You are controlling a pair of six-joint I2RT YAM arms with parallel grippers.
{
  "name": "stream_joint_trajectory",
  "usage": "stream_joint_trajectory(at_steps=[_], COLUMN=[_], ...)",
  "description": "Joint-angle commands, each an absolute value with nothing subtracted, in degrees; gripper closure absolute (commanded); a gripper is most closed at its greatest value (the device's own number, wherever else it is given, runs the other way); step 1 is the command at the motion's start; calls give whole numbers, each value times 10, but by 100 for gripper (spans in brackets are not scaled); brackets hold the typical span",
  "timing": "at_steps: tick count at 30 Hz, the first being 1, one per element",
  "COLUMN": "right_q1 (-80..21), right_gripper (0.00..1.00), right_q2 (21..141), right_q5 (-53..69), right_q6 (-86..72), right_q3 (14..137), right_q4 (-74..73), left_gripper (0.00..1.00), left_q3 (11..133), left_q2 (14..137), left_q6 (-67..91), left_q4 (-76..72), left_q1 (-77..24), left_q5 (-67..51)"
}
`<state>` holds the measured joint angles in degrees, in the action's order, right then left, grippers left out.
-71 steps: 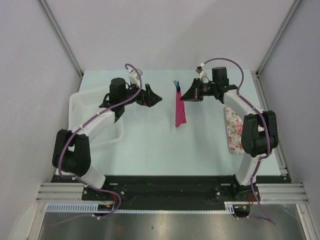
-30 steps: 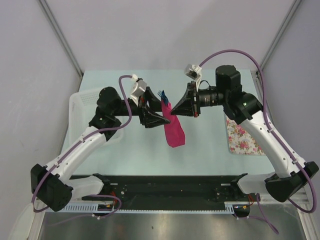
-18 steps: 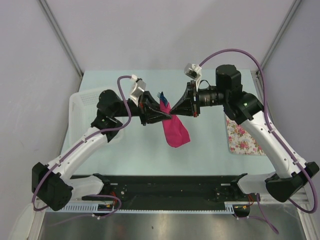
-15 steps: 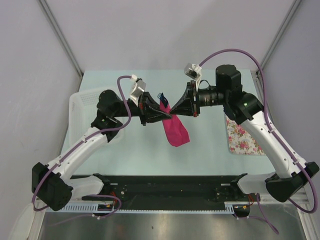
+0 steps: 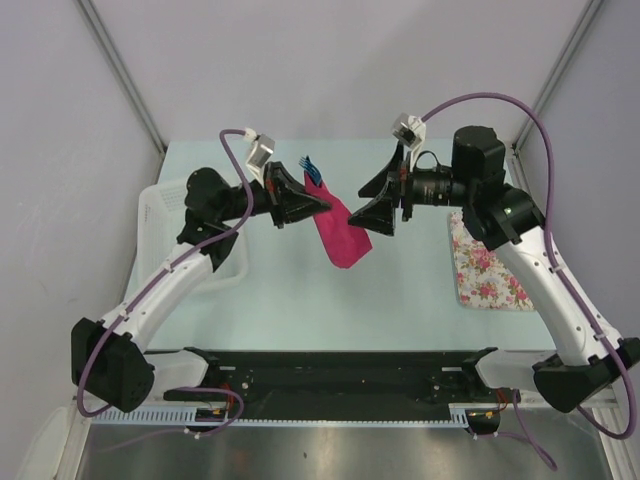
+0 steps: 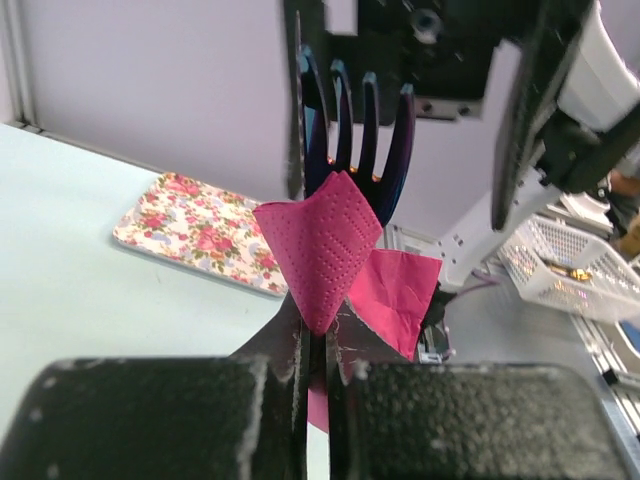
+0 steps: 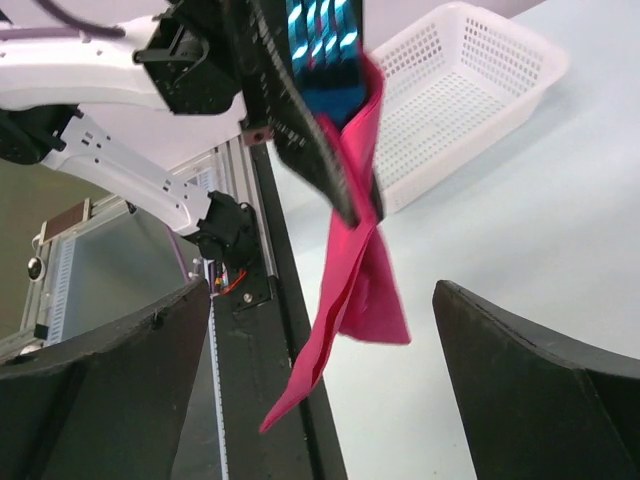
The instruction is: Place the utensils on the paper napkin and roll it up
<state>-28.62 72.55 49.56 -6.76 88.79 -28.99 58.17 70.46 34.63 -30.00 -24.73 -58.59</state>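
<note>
The magenta paper napkin (image 5: 340, 238) hangs in the air, loosely wrapped round the dark blue utensils (image 5: 310, 168), whose fork tines stick out of its upper end. My left gripper (image 5: 322, 203) is shut on the bundle. In the left wrist view its jaws pinch the napkin (image 6: 322, 245) below the tines of the utensils (image 6: 360, 130). My right gripper (image 5: 372, 204) stands wide open just right of the bundle, touching nothing. In the right wrist view the napkin (image 7: 350, 290) dangles between its spread fingers (image 7: 110, 370), with the utensils (image 7: 325, 60) above.
A white basket (image 5: 165, 215) sits at the table's left under the left arm. A floral tray (image 5: 480, 265) lies at the right beside the right arm. The arms' black base rail (image 5: 340, 365) runs along the near edge.
My right gripper has opened, let go of the bundle and drawn back to the right. My left gripper has shut on the bundle and carried it slightly up and left.
</note>
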Motion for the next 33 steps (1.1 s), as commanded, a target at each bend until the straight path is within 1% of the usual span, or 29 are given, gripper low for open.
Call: stream_joint_trajectory(at_steps=[1, 5, 7, 8, 10, 11, 14, 18, 21, 25, 33], right_q1=[-290, -291, -291, -290, -289, -287, -278, -244, -228, -242, -291], right_gripper=[4, 7, 13, 27, 45, 67, 100, 100, 100, 100, 100], right_q2=[680, 666, 665, 667, 671, 675, 682, 698, 708, 718, 718], right_q5=[477, 454, 446, 443, 442, 444, 453, 492, 519, 544, 532], right_q6=[-33, -10, -2, -2, -3, -2, -2, -2, 16, 30, 32], right_q3=[862, 832, 822, 822, 828, 830, 839, 845, 843, 833, 769], right_q4=[-326, -346, -348, -348, -345, -343, -340, -341, -344, -331, -253], left_gripper=[100, 100, 100, 100, 100, 100, 100, 100, 100, 100, 100], left_q3=[632, 633, 634, 635, 635, 634, 629, 617, 615, 630, 651], left_q2=[704, 704, 704, 704, 702, 700, 696, 691, 688, 686, 683], left_q6=[387, 420, 425, 429, 435, 438, 453, 480, 516, 524, 533], left_q4=[-346, -371, -384, -387, -395, -400, -420, -459, -487, -494, -490], left_q1=[-240, -237, -237, -237, -237, -237, -237, -237, -240, -252, -269], left_q5=[-563, -559, -562, -563, -577, -583, -606, -649, -656, -664, -661])
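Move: The loose lower corner of the napkin hangs some 7 cm below the open right hand, about 2 cm nearer the base and 2 cm to its right. The left fingers' grip on the rolled napkin is about 6 cm left of the right hand, 1 cm ahead and 3 cm lower; the fork tines are roughly 9 cm left, 2 cm ahead and 3 cm above it. From the left hand that loose corner lies about 3 cm back, 8 cm right and 4 cm below. The right hand, its fingers wide open, sinks about 4 cm while easing back and to the right, and shuts on the napkin's loose lower part, then keeps the pinch, shifting slightly forward and back before edging left and lower as the wrist turns a few degrees counter-clockwise. The left hand keeps its pinch on the roll throughout, lifting about 3 cm first and then drawing back some 4 cm with a little more rise, turning roughly 10 degrees clockwise. ##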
